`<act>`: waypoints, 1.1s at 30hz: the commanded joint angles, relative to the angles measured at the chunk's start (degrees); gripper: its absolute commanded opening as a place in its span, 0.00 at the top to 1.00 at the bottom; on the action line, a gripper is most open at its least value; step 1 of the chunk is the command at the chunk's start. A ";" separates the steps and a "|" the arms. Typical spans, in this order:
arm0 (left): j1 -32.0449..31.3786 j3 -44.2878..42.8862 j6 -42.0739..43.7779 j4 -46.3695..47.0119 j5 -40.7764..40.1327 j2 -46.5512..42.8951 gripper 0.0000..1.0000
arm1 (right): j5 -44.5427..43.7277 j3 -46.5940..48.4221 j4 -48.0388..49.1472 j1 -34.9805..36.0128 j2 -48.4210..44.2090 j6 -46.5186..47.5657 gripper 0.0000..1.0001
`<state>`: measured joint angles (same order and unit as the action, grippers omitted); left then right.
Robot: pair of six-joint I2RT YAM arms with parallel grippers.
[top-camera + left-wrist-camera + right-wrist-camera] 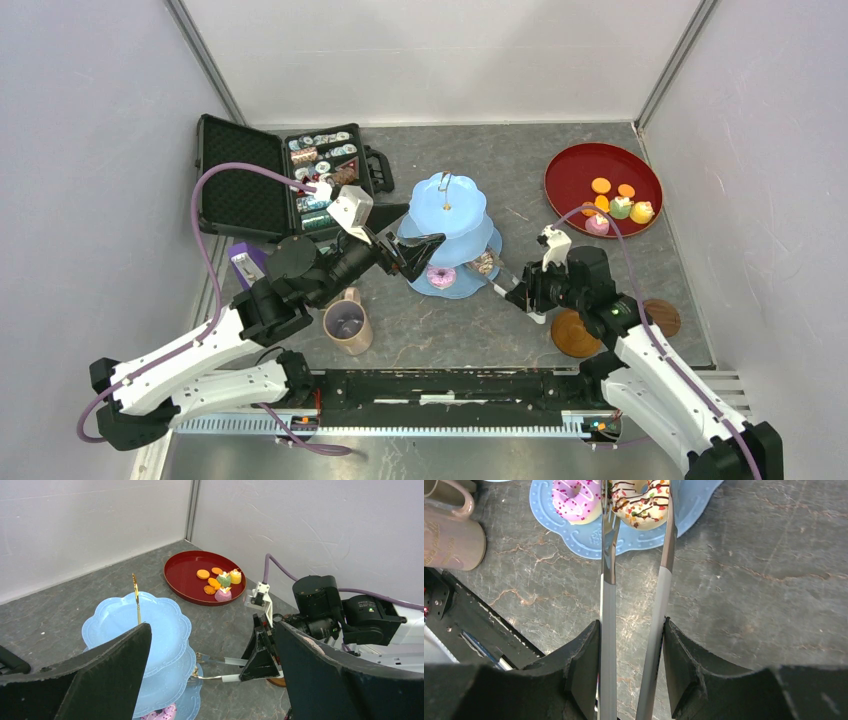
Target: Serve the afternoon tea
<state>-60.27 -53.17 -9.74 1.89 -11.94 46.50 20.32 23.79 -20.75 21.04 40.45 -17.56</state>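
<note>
The pale-blue three-tier cake stand [447, 205] stands mid-table. Its bottom tier [589, 540] carries a pink donut [574, 497] and a white chocolate-drizzled donut [639, 500]. My right gripper [631, 625] is shut on metal tongs [607, 605], and the tong tips sit on either side of the white donut [485, 264]. My left gripper [212, 626] hangs open and empty beside the stand [160, 625], at its left front. The tan mug [347, 326] stands near the left arm. Two brown coasters [575, 335] lie by the right arm. Orange biscuits [601, 186] and small cakes [620, 208] are at the back right.
The biscuits and cakes lie in a round dark-red tray [560, 175]. An open black case of small tins [240, 180] sits at the back left. Grey walls close in the table on three sides. The arms' base rail runs along the near edge.
</note>
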 commanded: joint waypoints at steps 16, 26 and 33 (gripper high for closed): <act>-0.40 -0.62 2.79 1.71 -0.59 0.16 0.00 | -9.51 1.71 6.77 9.54 3.04 -1.41 0.38; -0.46 -0.62 2.62 1.71 -0.34 0.42 0.00 | -10.44 0.96 7.21 9.93 0.29 -1.05 0.26; -0.44 -0.64 2.62 1.73 -0.18 0.54 0.00 | -21.13 -2.28 9.87 17.50 3.82 1.18 0.08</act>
<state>-60.31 -53.17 -9.74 1.87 -11.92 47.00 7.73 22.50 -13.65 34.17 41.54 -18.11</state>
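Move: The right hand holds the tongs, which grip the chocolate-striped donut over the stand's lowest tier; its resting spot there is about 5 cm ahead, 6 cm left and 7 cm below. The pink donut sits some 13 cm left and 3 cm ahead, the stand's middle about 12 cm left and 7 cm ahead; the nearest wooden coaster is about 12 cm right and 9 cm back. From the left hand, the striped donut lies roughly 10 cm right, 6 cm ahead and 35 cm lower. The right hand, still gripping the tongs, carries the striped donut about 2 cm left beside the pink one and sinks some 1 cm towards the lowest tier, then its fingers ease open so that the tong legs spread off the donut's sides. It rises nearly 2 cm, tipping its fingers upward by 5 to 10 degrees and opening almost fully to let go of the tongs, then drops back slightly at the end. ##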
